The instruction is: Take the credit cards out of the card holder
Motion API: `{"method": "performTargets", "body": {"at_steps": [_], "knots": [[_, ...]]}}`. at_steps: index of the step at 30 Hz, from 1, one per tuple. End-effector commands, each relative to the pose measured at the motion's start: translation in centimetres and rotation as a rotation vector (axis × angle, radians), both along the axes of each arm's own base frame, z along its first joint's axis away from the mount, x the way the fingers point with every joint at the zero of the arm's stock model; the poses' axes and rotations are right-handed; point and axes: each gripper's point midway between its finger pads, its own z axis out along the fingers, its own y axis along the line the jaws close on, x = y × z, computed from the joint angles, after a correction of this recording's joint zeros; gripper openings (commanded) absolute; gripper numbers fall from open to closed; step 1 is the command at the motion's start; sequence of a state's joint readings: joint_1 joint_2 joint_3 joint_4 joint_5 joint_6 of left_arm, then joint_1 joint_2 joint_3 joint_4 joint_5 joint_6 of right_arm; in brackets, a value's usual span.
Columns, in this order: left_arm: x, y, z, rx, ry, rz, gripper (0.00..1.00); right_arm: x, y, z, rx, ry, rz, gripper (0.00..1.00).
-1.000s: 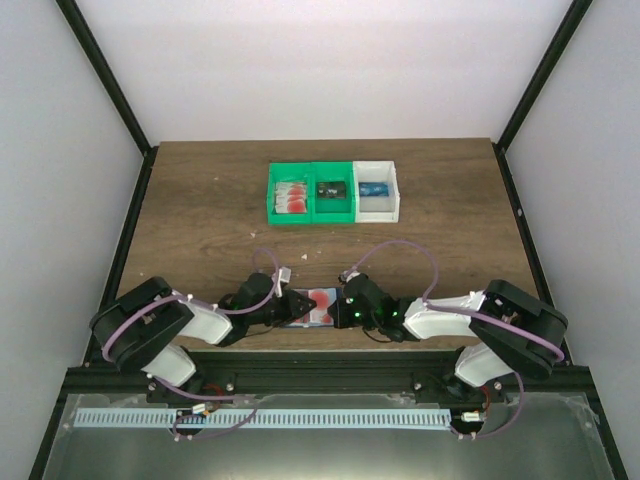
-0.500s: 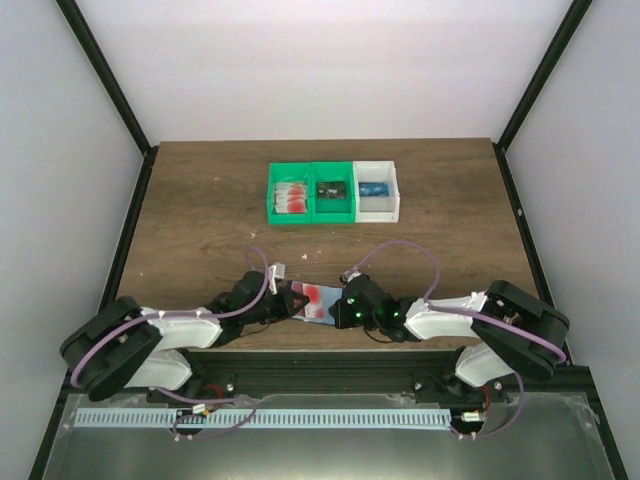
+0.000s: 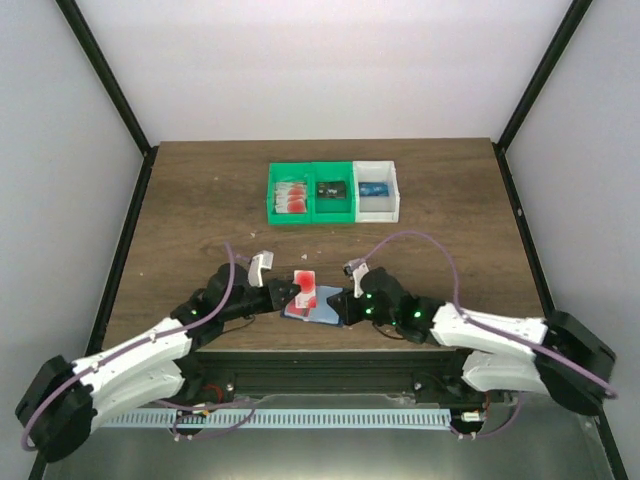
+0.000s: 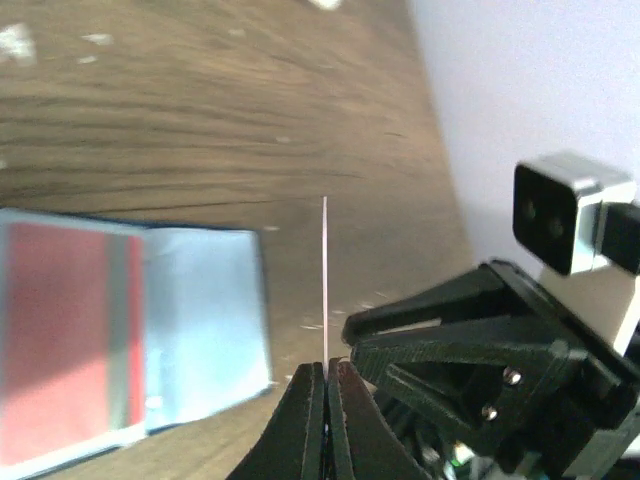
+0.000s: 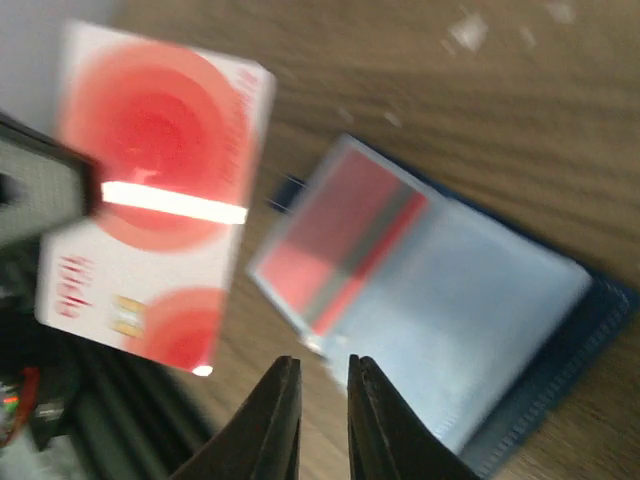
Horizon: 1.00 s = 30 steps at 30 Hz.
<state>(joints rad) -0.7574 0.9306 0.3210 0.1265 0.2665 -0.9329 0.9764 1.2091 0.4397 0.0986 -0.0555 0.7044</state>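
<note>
A red-and-white credit card (image 3: pixel 306 289) is clear of the card holder, and my left gripper (image 3: pixel 292 293) is shut on its edge. In the left wrist view this card (image 4: pixel 325 280) shows edge-on as a thin white line rising from the closed fingertips of that gripper (image 4: pixel 327 368). The navy card holder (image 3: pixel 314 314) lies open on the table, with another red card (image 5: pixel 340 240) in its blue-grey pocket (image 5: pixel 470 300). My right gripper (image 5: pixel 323 365) hovers at the holder's edge, jaws slightly open with nothing between them. In the right wrist view the held card (image 5: pixel 160 200) hangs at the upper left.
Three small bins stand in a row at the back of the table: a green one (image 3: pixel 292 195) with red-and-white cards, a green one (image 3: pixel 333 190) with a dark card, and a white one (image 3: pixel 376 188) with a blue card. The table's near edge lies just in front of the holder.
My left arm has risen and drawn the red-and-white card up out of the holder. The right arm has also risen, and its jaws have parted slightly.
</note>
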Motion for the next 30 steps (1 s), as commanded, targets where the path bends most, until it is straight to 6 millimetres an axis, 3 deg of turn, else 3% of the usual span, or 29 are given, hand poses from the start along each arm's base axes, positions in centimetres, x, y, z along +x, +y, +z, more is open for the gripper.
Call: {"method": "performTargets", "body": {"at_steps": [1,7,11,14,22,30], "knots": [[-3.0,-1.4,4.5,-0.068,-0.082,-0.226,0.00,-0.8,1.3,8.2,0.087,-0.214,0.190,0.17],[-6.6,-1.3,8.7,-0.134,-0.179,-0.411,0.00,-2.9,0.3,14.7,0.138,-0.321,0.298,0.20],[-8.5,-1.1,10.3,-0.162,-0.246,-0.511,0.00,-4.7,-1.0,18.8,0.190,-0.358,0.341,0.32],[-9.8,-1.0,11.1,-0.194,-0.287,-0.579,0.00,-5.3,-1.8,21.0,0.190,-0.360,0.345,0.35],[-11.5,-1.1,12.4,-0.283,-0.338,-0.671,0.00,-9.0,0.0,21.0,0.268,-0.240,0.567,0.34],[-12.1,-1.1,12.7,-0.306,-0.355,-0.700,0.00,-10.2,1.0,19.9,0.296,-0.183,0.660,0.33]]}}
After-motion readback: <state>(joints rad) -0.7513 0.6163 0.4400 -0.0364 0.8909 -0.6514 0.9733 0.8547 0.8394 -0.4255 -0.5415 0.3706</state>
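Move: The card pinched in the left fingers has its middle about 6 cm left, 2 ahead and 4 above the right hand; from the left hand it sits roughly 2 cm right, 1 ahead and 1 below. The right gripper's fingertips, where that card is being taken, are some 8 cm right, 2 back and 4 below the left hand. The card holder lies on the table about 4 cm right of the left hand, level with it and 10 below. Keep the card pinched and carry it with the left gripper up about 12 cm and nearly as far back, turning clockwise and levelling the fingers. Raise the right gripper, fingers opening, off the card holder by about 22 cm, then lower it slightly, drawing back and turning counter-clockwise to bring its open fingers up to the card's free edge. ##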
